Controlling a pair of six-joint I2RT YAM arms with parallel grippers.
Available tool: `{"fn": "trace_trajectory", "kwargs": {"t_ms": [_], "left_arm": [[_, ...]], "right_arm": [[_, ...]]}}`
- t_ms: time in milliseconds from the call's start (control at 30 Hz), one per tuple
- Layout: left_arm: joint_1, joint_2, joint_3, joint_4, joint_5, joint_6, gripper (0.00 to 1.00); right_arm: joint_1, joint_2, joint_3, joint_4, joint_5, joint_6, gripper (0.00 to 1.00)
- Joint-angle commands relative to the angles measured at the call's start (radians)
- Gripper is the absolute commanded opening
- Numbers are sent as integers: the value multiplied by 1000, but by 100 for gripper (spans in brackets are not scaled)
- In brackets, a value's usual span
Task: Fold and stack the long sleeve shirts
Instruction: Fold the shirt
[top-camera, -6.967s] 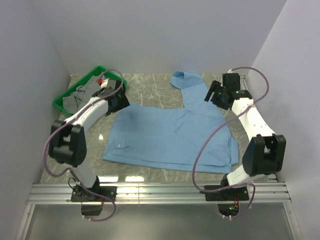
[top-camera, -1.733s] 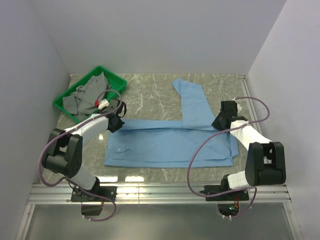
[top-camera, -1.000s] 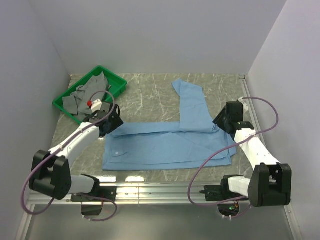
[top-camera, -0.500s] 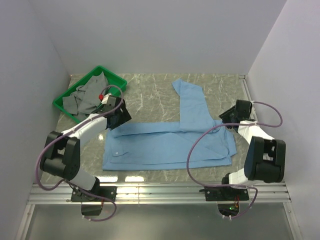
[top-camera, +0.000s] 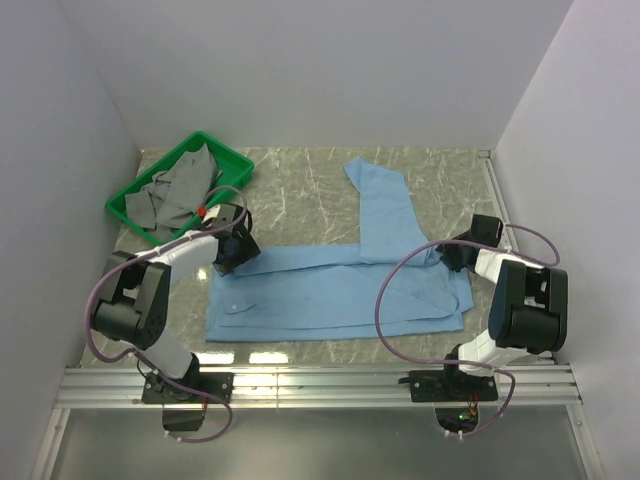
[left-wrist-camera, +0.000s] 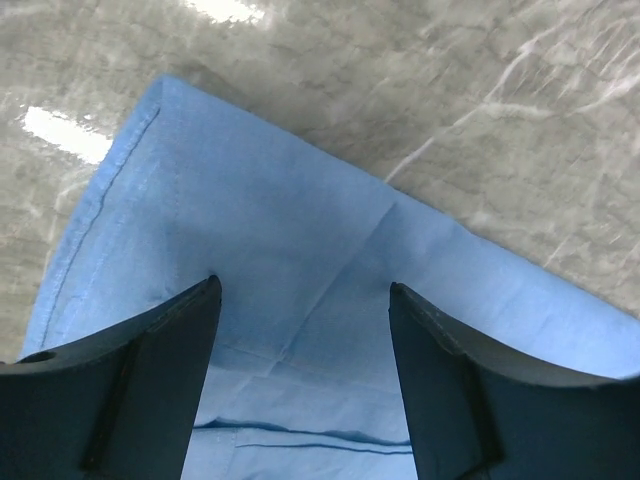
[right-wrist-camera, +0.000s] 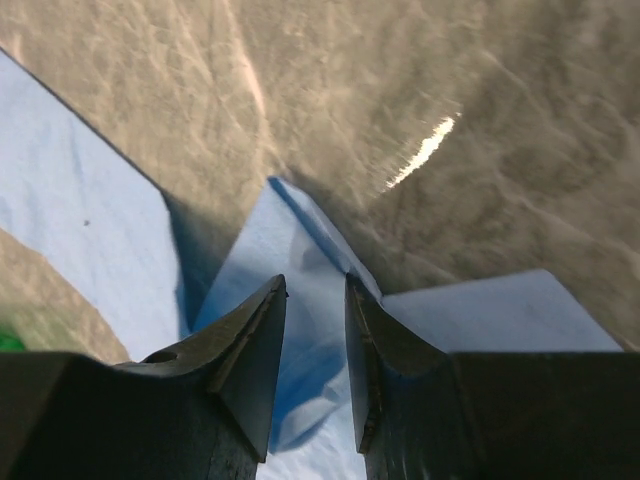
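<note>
One long sleeve shirt (top-camera: 330, 295), light blue, lies folded into a wide band across the table, with one sleeve (top-camera: 385, 200) stretched toward the back. My left gripper (top-camera: 236, 252) hovers at the band's back left corner. In the left wrist view it (left-wrist-camera: 303, 285) stands wide open above a creased fold of the shirt (left-wrist-camera: 290, 250), with nothing between its fingers. My right gripper (top-camera: 457, 250) is low at the back right corner. In the right wrist view its (right-wrist-camera: 315, 282) jaws stand a narrow gap apart, straddling a raised fold of the shirt (right-wrist-camera: 290, 240).
A green tray (top-camera: 122, 207) holding grey clothes (top-camera: 180, 185) stands at the back left, close behind my left arm. White walls close in the table on the left, back and right. A metal rail (top-camera: 320, 385) runs along the near edge.
The right gripper came down onto the shirt's back right corner, and its jaws narrowed. The left gripper shifted slightly along the back left corner. The shirt lies in a narrower band than before.
</note>
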Motion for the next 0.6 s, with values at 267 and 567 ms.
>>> {"fn": "trace_trajectory", "kwargs": {"t_ms": [267, 567], "left_arm": [[6, -217, 30, -85, -103, 154, 98], [7, -294, 33, 4, -175, 335, 99]], "right_arm": [[27, -88, 207, -62, 8, -305, 46], [205, 177, 594, -261, 31, -672, 68]]}}
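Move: The sleeve's cuff end lies about 26 cm ahead of the right hand and 19 cm to its left, just below fingertip height. The sleeve's root at the shirt's fold is level with the hand, some 16 cm left, and the folded body's middle is 30 cm left and 9 cm back. From the left hand, the cuff is roughly 27 cm ahead and 40 cm right; the green bin's middle is 20 cm ahead and 19 cm left. Lift the right gripper off the shirt's right end and swing it up and forward, about 12 cm up and 10 cm out, over the bare table beside the sleeve and towards its cuff, opening the fingers wider and turning the hand some 25 degrees counter-clockwise. Meanwhile, ease the left gripper slightly back, then raise it about 8 cm clear of the shirt's left end, drifting left and opening fully. ##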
